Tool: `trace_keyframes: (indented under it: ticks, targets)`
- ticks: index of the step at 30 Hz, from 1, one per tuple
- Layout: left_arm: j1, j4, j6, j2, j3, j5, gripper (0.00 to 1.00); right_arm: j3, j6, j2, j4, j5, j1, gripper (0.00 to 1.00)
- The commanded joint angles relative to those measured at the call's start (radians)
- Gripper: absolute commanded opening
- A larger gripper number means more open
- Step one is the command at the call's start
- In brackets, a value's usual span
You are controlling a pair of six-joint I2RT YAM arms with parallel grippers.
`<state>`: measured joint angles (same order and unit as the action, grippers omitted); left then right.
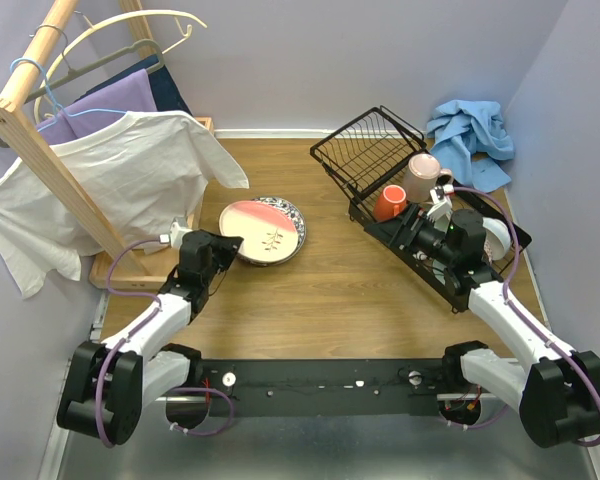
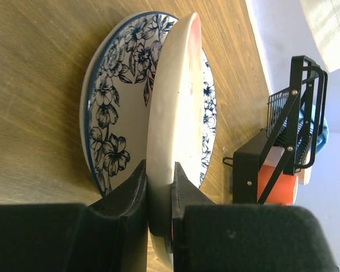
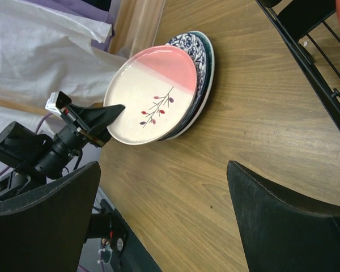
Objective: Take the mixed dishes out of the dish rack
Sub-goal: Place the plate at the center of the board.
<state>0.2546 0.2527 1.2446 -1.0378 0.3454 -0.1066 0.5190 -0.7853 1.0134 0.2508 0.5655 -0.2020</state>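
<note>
My left gripper (image 1: 227,244) is shut on the near rim of the pink-and-cream plate with the leaf sprig (image 1: 265,232). The plate lies on patterned plates (image 1: 296,214) on the table, its gripped edge slightly raised. The left wrist view shows the black pads (image 2: 133,190) clamping the plate (image 2: 173,113) over the blue floral plate (image 2: 116,102). My right gripper (image 1: 417,228) hovers open and empty over the black wire dish rack (image 1: 365,150), next to an orange mug (image 1: 388,203) and a pink mug (image 1: 421,176). The right wrist view shows the right gripper (image 3: 164,209) open and the plate (image 3: 153,96).
A white bowl (image 1: 496,236) sits in the rack beside my right wrist. A wooden clothes stand (image 1: 55,165) with a white T-shirt (image 1: 120,175) and hangers fills the left side. A blue cloth (image 1: 472,135) lies at the back right.
</note>
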Motion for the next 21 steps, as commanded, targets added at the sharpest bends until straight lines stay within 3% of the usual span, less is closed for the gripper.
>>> trace_keyframes:
  ticks: [1,9,21]
  targets:
    - [-0.009,0.099,0.012,-0.022,0.053,0.071,0.16,0.033,0.024,-0.013,-0.022,-0.027,0.001,1.0]
    - [-0.009,0.016,-0.042,-0.041,0.099,0.107,0.41,0.049,0.047,-0.013,-0.05,-0.033,0.001,1.0]
    - [-0.011,-0.243,-0.174,-0.06,0.213,0.139,0.77,0.053,0.06,-0.018,-0.071,-0.042,0.003,1.0]
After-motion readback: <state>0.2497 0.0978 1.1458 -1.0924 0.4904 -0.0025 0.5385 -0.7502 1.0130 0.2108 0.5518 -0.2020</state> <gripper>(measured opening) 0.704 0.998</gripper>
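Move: The left gripper holds the pink-and-white plate by its near-left rim. The plate's centre is about 5 cm ahead, 5 cm right and 3 cm below the hand. The flower-rimmed plate on the stack is 5 cm ahead, 6 right and 6 below; the clothes rack's base is roughly 10 cm ahead and 18 left. From the waiting right hand, the pink-and-white plate lies about 25 cm left, 4 ahead and 12 lower. Let go of the pink-and-white plate over the flower-rimmed one: ease the left gripper some 2 cm to the right, open the fingers from nearly shut to well apart, and rise about 1 cm as they spread. Turn the wrist slightly clockwise, under 10 degrees, so the upper finger clears the plate's face while the lower one stays close beneath the rim. ##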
